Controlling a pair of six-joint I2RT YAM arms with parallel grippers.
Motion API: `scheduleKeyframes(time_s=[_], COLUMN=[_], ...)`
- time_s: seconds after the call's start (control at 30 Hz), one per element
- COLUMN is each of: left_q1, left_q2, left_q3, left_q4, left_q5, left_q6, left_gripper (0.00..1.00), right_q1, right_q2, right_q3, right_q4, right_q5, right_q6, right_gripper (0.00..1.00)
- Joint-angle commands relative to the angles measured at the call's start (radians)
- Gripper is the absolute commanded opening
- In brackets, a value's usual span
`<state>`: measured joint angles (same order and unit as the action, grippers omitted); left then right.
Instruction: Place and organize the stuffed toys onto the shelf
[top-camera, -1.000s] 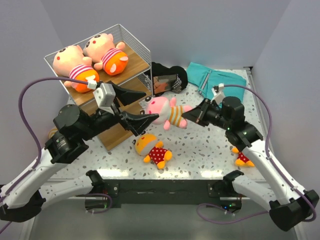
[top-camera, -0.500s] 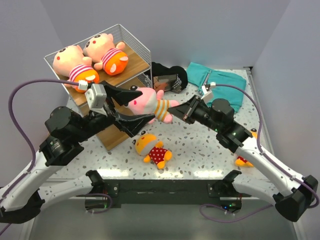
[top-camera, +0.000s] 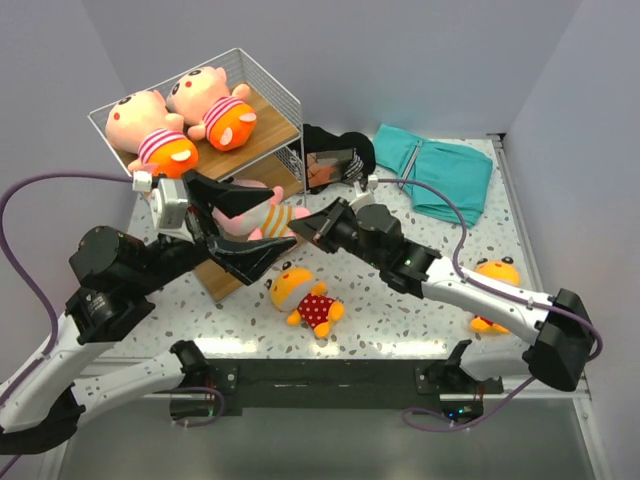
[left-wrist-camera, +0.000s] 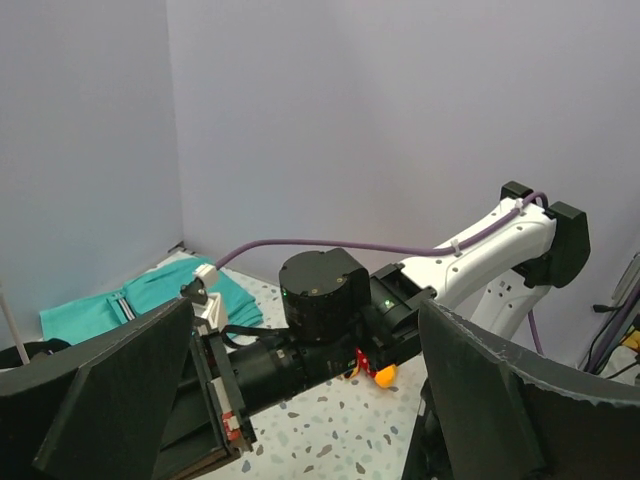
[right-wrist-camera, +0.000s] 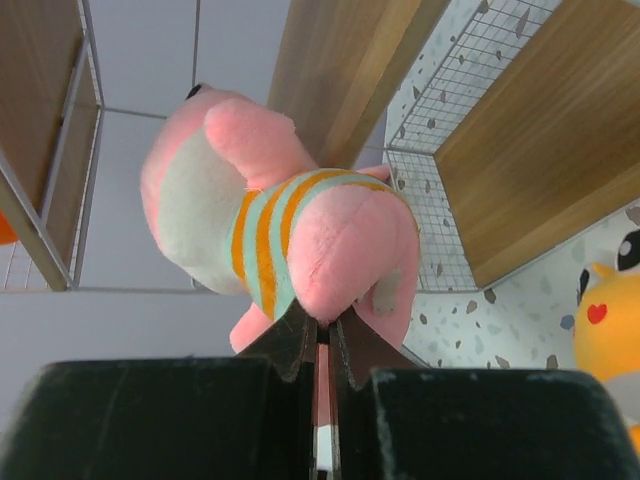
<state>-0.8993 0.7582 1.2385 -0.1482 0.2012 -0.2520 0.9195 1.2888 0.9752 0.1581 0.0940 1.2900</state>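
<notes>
My right gripper (top-camera: 308, 226) is shut on the bottom of a pink stuffed toy (top-camera: 256, 208) in an orange-and-teal striped outfit, holding it in the air beside the shelf's (top-camera: 278, 125) middle level. In the right wrist view the closed tips (right-wrist-camera: 323, 325) pinch the toy (right-wrist-camera: 290, 235), with the wooden boards (right-wrist-camera: 545, 140) behind. My left gripper (top-camera: 272, 218) is open, both its fingers higher up than the held toy. Two pink-headed toys (top-camera: 150, 128) (top-camera: 215, 105) lie on the top board. A yellow-headed polka-dot toy (top-camera: 305, 298) lies on the table; another (top-camera: 492, 274) lies at the right.
A folded teal cloth (top-camera: 435, 165) and a black bundle (top-camera: 335, 158) lie at the back of the table. The left wrist view looks between its own wide fingers (left-wrist-camera: 110, 390) at the right arm's (left-wrist-camera: 320, 300) wrist, with the teal cloth (left-wrist-camera: 120, 300) behind.
My right gripper has carried the pink striped toy leftward, from mid-table to the shelf's side and beneath the left gripper. The left arm has drawn back to the left.
</notes>
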Motion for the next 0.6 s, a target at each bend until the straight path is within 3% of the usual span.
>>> scheduleKeyframes(time_s=[0.0,0.27,0.57], left_q1=[-0.004,-0.004,-0.004], left_q2=[-0.016,-0.053,-0.059], left_q3=[-0.007,-0.033,-0.053], left_q4=[0.021,0.007,0.002], left_q5=[-0.008,-0.045,-0.055], left_q6=[-0.021,-0.013,-0.012], left_gripper=[1.00,1.00,1.00], right_q1=[0.028,0.041,0.058], right_q2=[0.033,0.090,0.214], right_q3=[0.115,0.143,0.229], right_q4=[0.130,0.161,0.185], right_q5=[0.165,0.328,0.392], right_q6=[0.051,0.111,0.124], right_gripper=[0.00,0.00,0.00])
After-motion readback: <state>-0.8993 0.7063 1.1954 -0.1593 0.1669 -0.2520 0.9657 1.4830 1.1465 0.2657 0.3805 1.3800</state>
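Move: The right hand already grips the striped pink toy by its feet, outside the rack. The middle shelf's centre lies about 11 cm ahead, 16 cm left and 5 cm below. The nearer pink toy on the top board is some 18 cm ahead, 18 left and 14 above; the yellow toy on the table is about 8 back, 2 left and 25 below. From the left hand, the middle shelf is roughly 23 cm ahead, 11 left and 25 below. Right hand carries the gripped toy forward about 5 cm, rising and edging left towards the middle shelf, turning clockwise. ##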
